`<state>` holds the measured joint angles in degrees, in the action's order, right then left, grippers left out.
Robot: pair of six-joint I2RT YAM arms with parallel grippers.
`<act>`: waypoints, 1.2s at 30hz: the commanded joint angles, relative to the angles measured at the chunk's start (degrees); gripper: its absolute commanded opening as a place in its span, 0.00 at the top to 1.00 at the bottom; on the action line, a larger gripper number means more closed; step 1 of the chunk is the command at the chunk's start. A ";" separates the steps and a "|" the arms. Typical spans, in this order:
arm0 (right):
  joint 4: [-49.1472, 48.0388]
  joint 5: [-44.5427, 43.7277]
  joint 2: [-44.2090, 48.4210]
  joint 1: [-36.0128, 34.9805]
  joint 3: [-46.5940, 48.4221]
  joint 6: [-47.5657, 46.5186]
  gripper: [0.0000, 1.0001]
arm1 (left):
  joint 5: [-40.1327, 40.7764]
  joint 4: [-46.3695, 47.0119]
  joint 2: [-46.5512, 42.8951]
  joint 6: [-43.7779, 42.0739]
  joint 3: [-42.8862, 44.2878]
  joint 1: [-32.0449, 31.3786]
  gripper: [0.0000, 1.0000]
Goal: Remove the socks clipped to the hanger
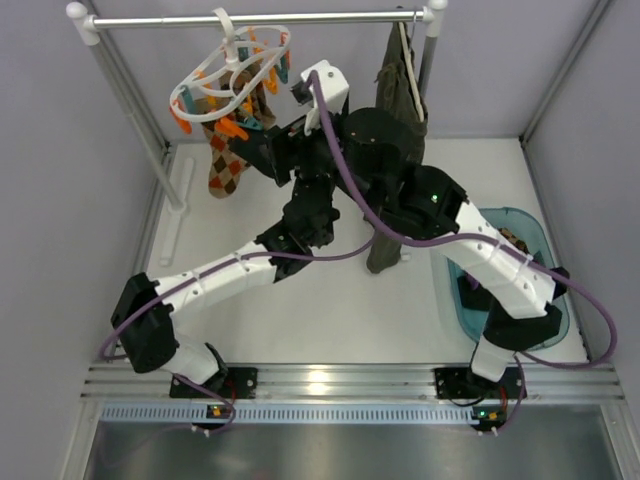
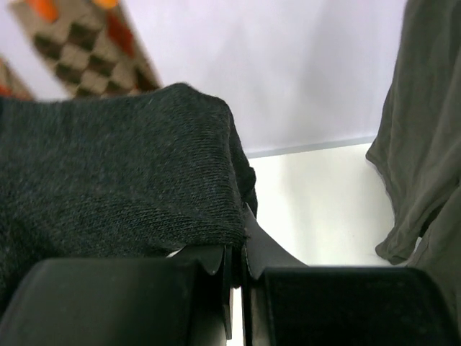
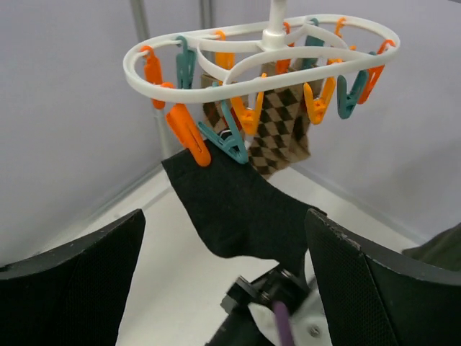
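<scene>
The white hanger (image 3: 259, 65) hangs from the rail with orange and teal clips. A black sock (image 3: 238, 205) is pinned at its top edge by an orange clip (image 3: 189, 133) and a teal clip (image 3: 229, 140). Brown argyle socks (image 3: 281, 130) hang behind it. My left gripper (image 2: 243, 231) is shut on the black sock's (image 2: 115, 187) lower end, below the hanger (image 1: 232, 75). My right gripper (image 3: 223, 216) stands open, wide apart, facing the sock and clips from a short way off with nothing between its fingers.
An olive-green garment (image 1: 395, 110) hangs from the rail (image 1: 260, 18) behind the right arm. A teal bin (image 1: 540, 250) sits at the table's right side, partly under the right arm. White rack posts stand at the back left and right.
</scene>
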<state>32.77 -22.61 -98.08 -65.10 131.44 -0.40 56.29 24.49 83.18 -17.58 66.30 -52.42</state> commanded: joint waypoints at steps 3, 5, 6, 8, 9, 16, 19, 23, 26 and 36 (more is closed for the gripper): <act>-2.10 -6.04 -4.48 -1.52 5.31 -9.70 0.15 | -0.57 2.93 6.63 -8.07 7.25 -0.93 1.00; -3.41 -6.57 -5.62 -1.70 6.02 -12.16 0.17 | -1.10 2.93 8.05 -8.78 8.49 -1.10 1.00; -3.68 -6.83 -6.76 -1.87 6.46 -12.69 0.18 | -1.18 2.93 8.58 -9.39 9.80 -1.19 1.00; -5.51 -7.53 -7.82 -2.22 6.82 -14.97 0.19 | -1.62 2.93 9.81 -9.75 11.21 -1.28 1.00; -5.79 -7.97 -8.17 -2.31 6.82 -16.54 0.19 | -1.97 2.93 10.07 -10.10 11.65 -1.36 1.00; -12.46 -13.41 -12.13 -1.53 7.17 -24.55 0.25 | -3.20 3.02 11.39 -10.37 13.68 -2.16 1.00; -15.98 -14.65 -13.27 -0.47 7.08 -27.01 0.26 | -3.47 3.02 11.57 -10.28 13.59 -2.33 1.00; -18.01 -13.52 -16.43 0.68 8.57 -28.42 0.27 | -3.65 3.02 11.22 -10.72 13.50 -2.33 1.00; -19.49 -12.81 -17.49 0.85 9.45 -28.86 0.29 | -3.73 3.02 10.96 -10.72 13.41 -2.33 1.00; -29.07 -13.34 -18.11 1.91 5.94 -32.03 0.69 | -4.61 3.02 10.25 -9.75 12.01 -2.24 1.00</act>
<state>11.73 -35.27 -116.53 -64.31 137.99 -31.33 52.51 24.77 94.43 -27.40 77.89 -54.37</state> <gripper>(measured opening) 0.356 0.027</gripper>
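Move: The orange clip on the black sock is about 7 cm ahead of my open right hand, 8 cm to its left and slightly lower. The teal clip sits a couple of centimetres right of it and farther out; the argyle sock hangs about 18 cm ahead and 13 cm left of my hand. The orange clip is some 10 cm left, 4 cm back and 15 cm above my left hand, which already holds the sock's free end. I reach my right hand forward about 9 cm and left 5 cm, sinking early on and tipping the fingers down some 20 degrees, until they straddle the orange clip, then close them well over halfway around it. Meanwhile my left hand keeps its pinch on the black sock and draws it about 6 cm to the right, slightly forward, then holds still. ##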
